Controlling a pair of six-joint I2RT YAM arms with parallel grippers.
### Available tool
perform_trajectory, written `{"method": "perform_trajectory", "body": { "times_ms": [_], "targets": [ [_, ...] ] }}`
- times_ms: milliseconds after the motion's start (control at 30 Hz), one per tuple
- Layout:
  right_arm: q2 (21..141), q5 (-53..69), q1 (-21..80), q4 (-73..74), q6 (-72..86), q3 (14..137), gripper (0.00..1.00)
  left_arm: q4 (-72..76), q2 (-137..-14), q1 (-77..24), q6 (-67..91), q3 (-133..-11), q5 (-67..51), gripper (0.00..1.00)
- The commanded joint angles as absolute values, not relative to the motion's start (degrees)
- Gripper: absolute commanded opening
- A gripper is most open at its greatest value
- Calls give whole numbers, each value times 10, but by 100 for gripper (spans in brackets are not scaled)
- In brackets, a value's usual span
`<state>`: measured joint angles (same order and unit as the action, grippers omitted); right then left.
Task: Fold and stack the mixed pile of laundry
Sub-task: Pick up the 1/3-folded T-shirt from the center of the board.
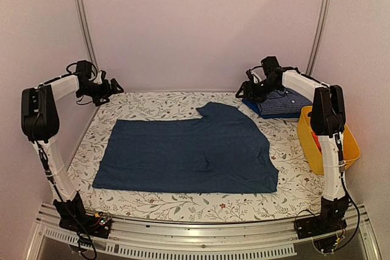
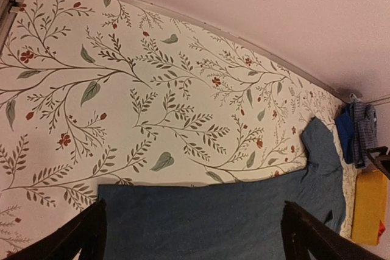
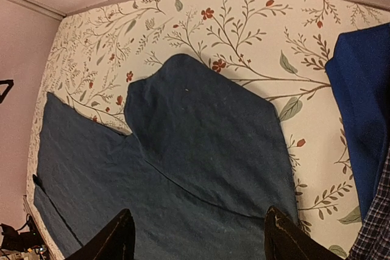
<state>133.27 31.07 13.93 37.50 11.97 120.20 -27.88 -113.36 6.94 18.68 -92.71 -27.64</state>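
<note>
A dark blue garment (image 1: 189,150) lies spread flat on the floral table, one flap folded over at its far right corner (image 3: 201,144). At the back right, a blue small-check shirt (image 1: 283,103) rests folded on a plain blue piece (image 3: 362,108). A red-orange cloth (image 1: 315,140) shows inside the yellow basket. My left gripper (image 1: 116,89) hovers at the far left corner, open and empty, its fingers (image 2: 91,235) behind the garment's far edge (image 2: 231,217). My right gripper (image 1: 244,94) hangs beside the folded stack, open above the flap, holding nothing.
The yellow plastic basket (image 1: 326,141) stands at the right table edge beside the right arm. Walls close in the table at the back and on both sides. Bare floral cloth (image 2: 152,89) stretches behind the garment.
</note>
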Motion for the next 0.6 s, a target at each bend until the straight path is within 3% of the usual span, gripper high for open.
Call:
{"method": "perform_trajectory", "body": {
  "times_ms": [0,200,567],
  "targets": [
    [1378,194,170,453,63,1229,70,-328,-1158,51,152,-953,-231,100],
    [1413,94,193,460,45,1261,63,-335,-1176,40,149,-956,-219,100],
    [1472,42,199,458,33,1286,52,-357,-1208,38,134,-986,-215,95]
  ]
}}
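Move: Almost straight below the right hand, some 13 cm down, is the right-hand part of the T-shirt's far edge. The edge of its upstanding middle flap lies about 11 cm left and 6 cm farther out. The folded stack is roughly 15 cm right and 6 cm out, and the yellow basket about 28 cm right and 16 cm back. The T-shirt's far left corner lies some 15 cm below the left hand, about 1 cm ahead and 2 cm right. Sinking about 11 cm, the right hand comes down over the T-shirt's far right part, beside the sloping outer edge, fast at first and then slower. Its fingers swing some 25 degrees from slanting leftward to pointing more steeply down, and narrow from three-quarters open to about half. The left hand drops about 5 cm towards the far left corner, tipping slightly down, still wide open. ##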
